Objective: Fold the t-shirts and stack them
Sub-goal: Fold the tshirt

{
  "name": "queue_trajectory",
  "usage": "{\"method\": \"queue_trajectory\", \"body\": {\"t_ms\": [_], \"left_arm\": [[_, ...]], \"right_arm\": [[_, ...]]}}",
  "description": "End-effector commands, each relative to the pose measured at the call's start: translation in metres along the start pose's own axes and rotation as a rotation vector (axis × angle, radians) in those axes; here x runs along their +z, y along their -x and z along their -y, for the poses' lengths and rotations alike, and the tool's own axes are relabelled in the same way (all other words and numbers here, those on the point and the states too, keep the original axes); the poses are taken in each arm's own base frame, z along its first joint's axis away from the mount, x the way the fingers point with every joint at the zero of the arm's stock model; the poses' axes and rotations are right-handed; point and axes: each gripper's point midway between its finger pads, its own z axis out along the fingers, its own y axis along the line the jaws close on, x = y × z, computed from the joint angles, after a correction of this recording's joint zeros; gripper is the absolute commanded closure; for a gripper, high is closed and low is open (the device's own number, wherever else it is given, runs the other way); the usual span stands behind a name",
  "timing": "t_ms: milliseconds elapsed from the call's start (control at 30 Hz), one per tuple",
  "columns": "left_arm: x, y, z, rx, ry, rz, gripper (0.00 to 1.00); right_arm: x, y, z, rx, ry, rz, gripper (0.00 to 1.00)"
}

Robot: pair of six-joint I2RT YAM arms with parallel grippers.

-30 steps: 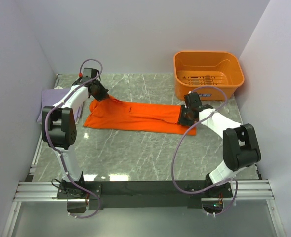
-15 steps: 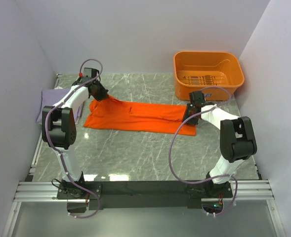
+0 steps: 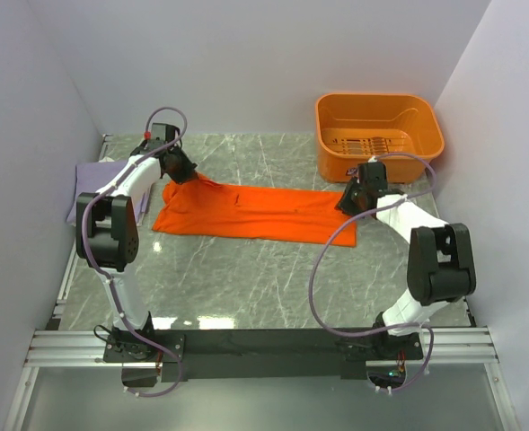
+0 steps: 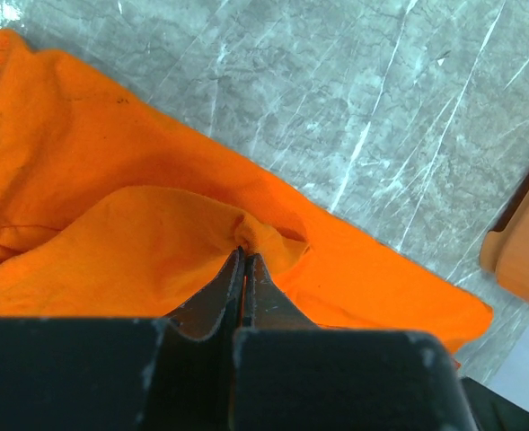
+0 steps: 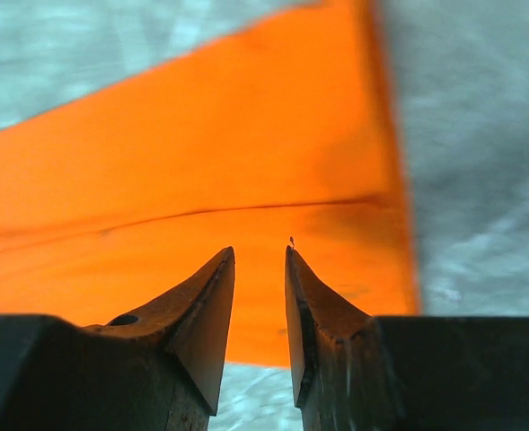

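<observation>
The orange t-shirt (image 3: 255, 212) lies stretched out flat across the middle of the marble table, folded lengthwise. My left gripper (image 3: 189, 174) is shut on a pinch of its cloth at the far left end; the left wrist view shows the orange t-shirt (image 4: 111, 224) bunched at my left gripper's tips (image 4: 243, 253). My right gripper (image 3: 347, 206) is open and empty just above the shirt's right end, with the orange t-shirt (image 5: 210, 171) flat beneath my right gripper (image 5: 260, 256). The lavender t-shirt (image 3: 88, 182) lies folded at the far left, partly hidden by the left arm.
An orange plastic basket (image 3: 378, 135) stands at the back right, close behind the right arm; its corner shows in the left wrist view (image 4: 520, 242). White walls close in on the left, the back and the right. Bare marble (image 3: 246, 278) lies in front of the shirt.
My right gripper has moved along the shirt's right end and drawn back to the right and away; the cloth there has settled flat. The left gripper has held still.
</observation>
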Motion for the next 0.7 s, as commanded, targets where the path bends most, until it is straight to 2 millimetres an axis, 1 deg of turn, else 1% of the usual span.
{"method": "queue_trajectory", "body": {"t_ms": [0, 100, 133, 167, 200, 233, 267, 300, 333, 400, 433, 500, 533, 567, 600, 667], "left_arm": [[-0.006, 0.006, 0.009, 0.03, -0.039, 0.01, 0.99], [-0.007, 0.001, 0.006, 0.037, -0.035, -0.005, 0.99], [-0.006, -0.003, 0.001, 0.036, -0.026, -0.015, 0.99], [-0.01, -0.004, 0.002, 0.036, -0.032, -0.01, 0.99], [-0.01, -0.005, -0.001, 0.033, -0.027, -0.009, 0.99], [-0.01, -0.011, -0.008, 0.025, -0.012, -0.02, 0.99], [-0.015, -0.011, -0.007, 0.023, -0.016, -0.012, 0.99], [-0.015, -0.013, -0.009, 0.013, -0.014, -0.014, 0.99], [-0.014, -0.021, -0.017, -0.012, 0.002, -0.024, 0.99], [-0.018, -0.025, -0.018, -0.031, -0.009, -0.025, 0.99], [-0.017, -0.035, -0.025, -0.055, 0.004, -0.047, 0.99], [-0.021, -0.039, -0.028, -0.074, 0.007, -0.049, 0.99], [-0.021, -0.044, -0.034, -0.095, 0.019, -0.049, 0.99], [-0.029, -0.042, -0.031, -0.103, 0.002, -0.033, 0.99], [-0.029, -0.047, -0.036, -0.113, 0.006, -0.035, 0.99], [-0.036, -0.043, -0.035, -0.129, 0.007, -0.006, 0.99]], "right_arm": [[-0.029, 0.018, -0.056, -0.08, 0.208, 0.092, 0.63], [-0.03, 0.012, -0.062, -0.1, 0.221, 0.077, 0.63], [-0.028, 0.009, -0.063, -0.1, 0.226, 0.066, 0.63], [-0.027, 0.007, -0.062, -0.097, 0.229, 0.06, 0.63], [-0.027, 0.006, -0.063, -0.096, 0.234, 0.057, 0.63], [-0.028, 0.005, -0.065, -0.098, 0.247, 0.051, 0.63], [-0.027, 0.002, -0.065, -0.1, 0.249, 0.045, 0.63], [-0.029, 0.002, -0.066, -0.103, 0.257, 0.045, 0.63], [-0.028, 0.0, -0.066, -0.107, 0.261, 0.037, 0.62], [-0.029, -0.002, -0.067, -0.113, 0.265, 0.031, 0.62], [-0.03, -0.002, -0.067, -0.115, 0.27, 0.032, 0.62], [-0.029, -0.006, -0.065, -0.117, 0.269, 0.022, 0.62], [-0.029, -0.007, -0.066, -0.12, 0.274, 0.02, 0.63], [-0.029, -0.01, -0.066, -0.124, 0.278, 0.01, 0.63], [-0.029, -0.01, -0.065, -0.124, 0.278, 0.009, 0.62], [-0.028, -0.011, -0.064, -0.128, 0.275, 0.008, 0.63]]}}
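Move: The left hand holds a raised pinch of the orange t-shirt; the t-shirt's left end lies about 8 cm back, straight below by some 8 cm, with the purple t-shirt some 22 cm to the hand's left and 3 cm back. From the open right hand, the orange t-shirt's middle is about 25 cm left, 1 cm back and 5 cm lower; the orange bin stands some 16 cm ahead and 10 cm right, about level in height. Left hand, still pinching cloth, draws about 8 cm back and down; open right hand lifts and shifts left. ##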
